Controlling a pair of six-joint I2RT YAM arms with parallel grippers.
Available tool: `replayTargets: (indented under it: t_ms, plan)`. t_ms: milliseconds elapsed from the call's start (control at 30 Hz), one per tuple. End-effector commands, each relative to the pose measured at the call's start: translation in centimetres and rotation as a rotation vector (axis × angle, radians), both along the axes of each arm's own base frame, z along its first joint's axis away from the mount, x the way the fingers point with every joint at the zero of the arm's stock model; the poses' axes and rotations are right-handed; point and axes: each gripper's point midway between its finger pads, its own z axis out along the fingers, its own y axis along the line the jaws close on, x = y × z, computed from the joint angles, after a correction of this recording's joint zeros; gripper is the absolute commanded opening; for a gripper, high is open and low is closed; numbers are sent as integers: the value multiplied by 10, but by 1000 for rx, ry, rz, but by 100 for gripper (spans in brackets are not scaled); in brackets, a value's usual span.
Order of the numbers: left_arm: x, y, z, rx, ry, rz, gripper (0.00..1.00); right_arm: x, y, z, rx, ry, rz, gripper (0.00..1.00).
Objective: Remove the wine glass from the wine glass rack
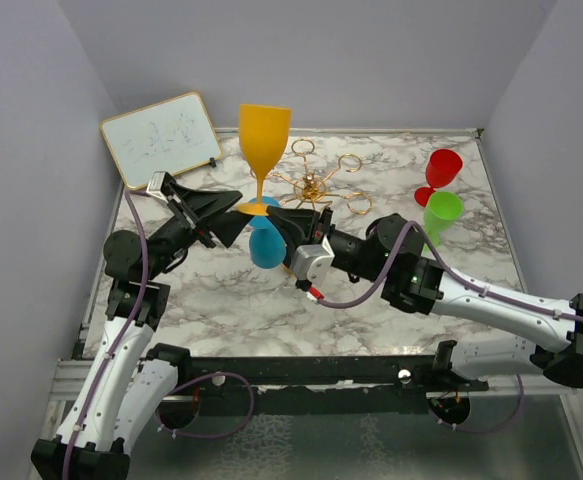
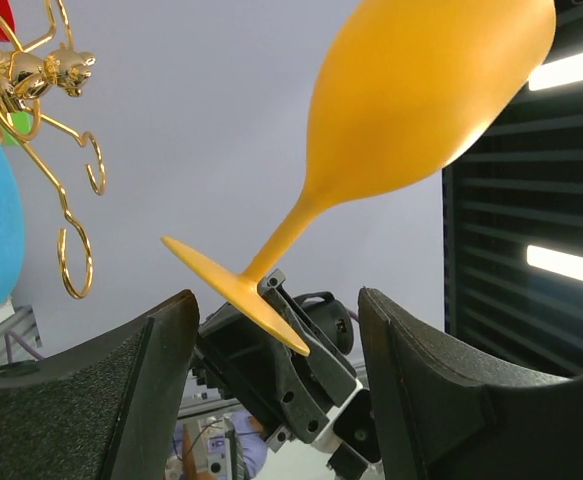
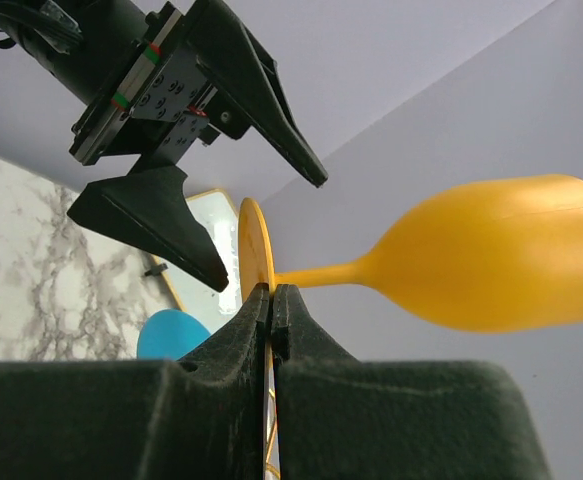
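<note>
The orange wine glass [image 1: 264, 135] stands upright in the air, just left of the gold wire wine glass rack [image 1: 316, 187] and apart from it. My right gripper [image 1: 276, 215] is shut on the rim of the glass's flat foot [image 3: 251, 250], and its bowl [image 3: 501, 255] points away from the jaws. Facing it from the left, my left gripper [image 1: 233, 215] is open. Its two black fingers [image 2: 161, 340] stand on either side of the foot's edge [image 2: 236, 290] without touching it. In the left wrist view the rack's looped arms [image 2: 31, 70] show at the upper left.
A blue glass [image 1: 267, 245] sits just below the two grippers, next to the rack. Red [image 1: 443, 168] and green [image 1: 441, 212] glasses stand at the right of the marble table [image 1: 221, 300]. A small whiteboard [image 1: 161, 138] leans at the back left. Walls close in three sides.
</note>
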Motion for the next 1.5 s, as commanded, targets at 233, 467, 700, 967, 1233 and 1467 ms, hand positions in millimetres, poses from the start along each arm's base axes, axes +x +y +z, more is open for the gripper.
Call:
replayTargets:
  t_ms: [233,467,700,967,1233,1467]
  plan:
    - [-11,-2,7,0,-60,-29,48,-6,7,-1,-15,-131,-83,1]
    - [-12,-5,6,31,-92,-36,39,-15,6,-4,-27,-140,-71,1]
    - [-11,-10,-2,82,-111,-50,30,-21,4,-7,-39,-144,-70,1]
    - [-7,-9,-20,139,-108,-18,0,-25,-8,-7,-20,-99,-92,11]
    - [-6,1,-18,133,-213,88,0,-36,-51,17,82,90,-83,44]
    - [-8,17,-19,356,-339,267,0,-10,-86,29,148,288,-283,44]
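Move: The yellow wine glass's foot, pinched at its right edge by the right hand, lies about 2 cm ahead and 3 cm right of the left hand's open fingers, level with them. From the right hand its middle is 3 cm left and 1 cm ahead. The blue glass hangs some 6 cm ahead, 4 cm right and 16 cm below the left hand; the rack's hub is roughly 10 cm ahead, 12 cm right and 8 cm lower. The left fingers shut on the near-left edge of the yellow glass's foot while both hands ease down a couple of centimetres. Then the right hand opens, lets go and backs off to the right by about 7 cm, rising some 6 cm from its low point and drawing slightly back; the left keeps its pinch, ends some 3.5 cm lower and tilts around 15 degrees. ##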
